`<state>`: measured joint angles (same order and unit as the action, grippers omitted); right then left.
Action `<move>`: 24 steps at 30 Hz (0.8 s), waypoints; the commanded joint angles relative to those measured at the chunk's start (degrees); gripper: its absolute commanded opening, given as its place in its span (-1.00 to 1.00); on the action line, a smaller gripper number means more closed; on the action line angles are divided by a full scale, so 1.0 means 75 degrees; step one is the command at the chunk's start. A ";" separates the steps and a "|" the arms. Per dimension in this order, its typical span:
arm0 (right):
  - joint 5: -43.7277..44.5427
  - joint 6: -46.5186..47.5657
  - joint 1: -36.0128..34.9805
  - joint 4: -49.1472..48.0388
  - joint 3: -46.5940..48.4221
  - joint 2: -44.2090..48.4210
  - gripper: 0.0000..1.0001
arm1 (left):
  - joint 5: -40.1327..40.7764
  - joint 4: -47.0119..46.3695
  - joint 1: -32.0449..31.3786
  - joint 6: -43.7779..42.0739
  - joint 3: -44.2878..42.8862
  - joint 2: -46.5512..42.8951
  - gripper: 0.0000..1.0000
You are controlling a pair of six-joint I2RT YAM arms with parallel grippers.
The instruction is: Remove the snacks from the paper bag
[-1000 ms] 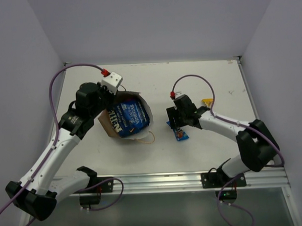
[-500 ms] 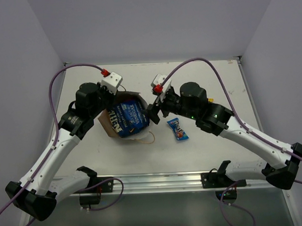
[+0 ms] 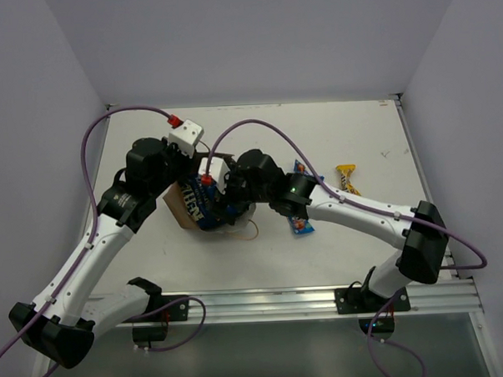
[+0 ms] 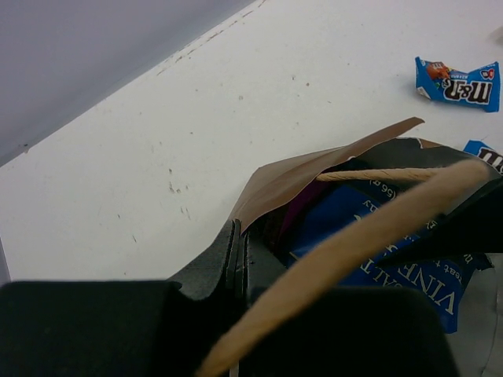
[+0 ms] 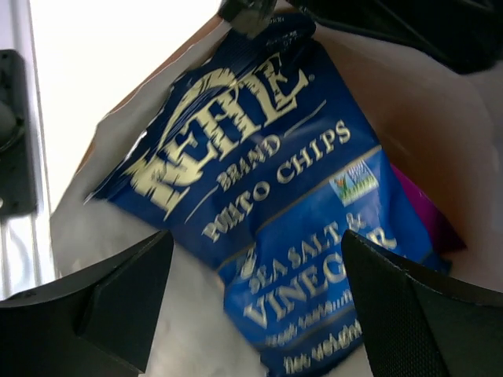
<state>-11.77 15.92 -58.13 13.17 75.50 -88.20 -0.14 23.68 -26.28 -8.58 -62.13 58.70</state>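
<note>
The brown paper bag (image 3: 179,215) lies tipped on the table with its mouth facing right. My left gripper (image 3: 178,177) is shut on the paper bag's rim (image 4: 314,169), with a twisted handle (image 4: 354,243) crossing in front. Inside lies a blue chip bag (image 5: 275,204) with a purple bag (image 5: 428,216) behind it. My right gripper (image 5: 255,302) is open at the bag's mouth, its fingers either side of the chip bag's lower end without closing on it. In the top view the right gripper (image 3: 220,201) sits just inside the bag opening.
Two small blue candy packs (image 3: 302,226) (image 3: 299,165) lie on the table right of the bag, and a yellow pack (image 3: 346,178) lies farther right. The right arm stretches across the middle of the table. The back wall and metal table edges border the space.
The right arm left a small blue candy pack on the table, opened wider, and swung left into the paper bag's mouth. The left arm and bag have not moved.
</note>
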 commanded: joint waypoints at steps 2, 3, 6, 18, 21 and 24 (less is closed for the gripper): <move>-0.0188 -0.0002 -0.0089 -0.1204 0.0116 -0.0461 0.79 | -0.0262 -0.0579 0.0024 0.0276 -0.0353 -0.0069 -1.00; -0.0235 -0.0014 -0.0101 -0.1205 0.0163 -0.0578 0.79 | -0.0297 -0.0568 0.0024 0.0300 -0.0353 -0.0068 -1.00; -0.0235 -0.0165 -0.0124 -0.1474 0.0128 -0.0884 0.72 | -0.0391 -0.0591 0.0024 0.0370 -0.0330 -0.0080 -1.00; 0.0632 -0.0201 -0.0136 -0.1967 -0.0527 -0.0265 -1.00 | -0.0333 -0.0579 0.0024 0.0359 -0.0294 -0.0139 -1.00; 0.0609 -0.0248 -0.0125 -0.1780 -0.0633 0.0226 -1.00 | -0.0228 -0.0579 0.0024 0.0324 -0.0259 -0.0185 -1.00; 0.0491 -0.0306 -0.0125 -0.1452 -0.0669 0.0720 -1.00 | -0.0052 -0.0545 0.0024 0.0242 -0.0247 -0.0232 -1.00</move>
<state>-8.69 13.96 -58.89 1.69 70.32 -88.90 -0.82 23.68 -26.00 -7.53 -62.13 58.89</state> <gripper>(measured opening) 0.009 0.019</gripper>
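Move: Just ahead of the open right fingers, inside the paper bag's mouth, the blue chips pack has its middle about 4 cm left, 2 cm forward and 6 cm down. The bag's held rim corner is some 9 cm forward and 9 cm left, level with this hand. The nearer blue M&M's lies about 21 cm right, 4 cm forward, 21 cm below. From the left hand, the chips pack lies roughly 7 cm back, 5 cm right, 6 cm below. Dipping on into the paper bag, the open right hand goes about 3.5 cm left and 3 cm down, a little forward, and shuts its fingers on the chips pack's blue film. Keeping that pinch, the hand draws back some 2 cm right and 2 cm up, rolling about 5 degrees, while the left fingers keep hold of the bag's rim and stay in place. ##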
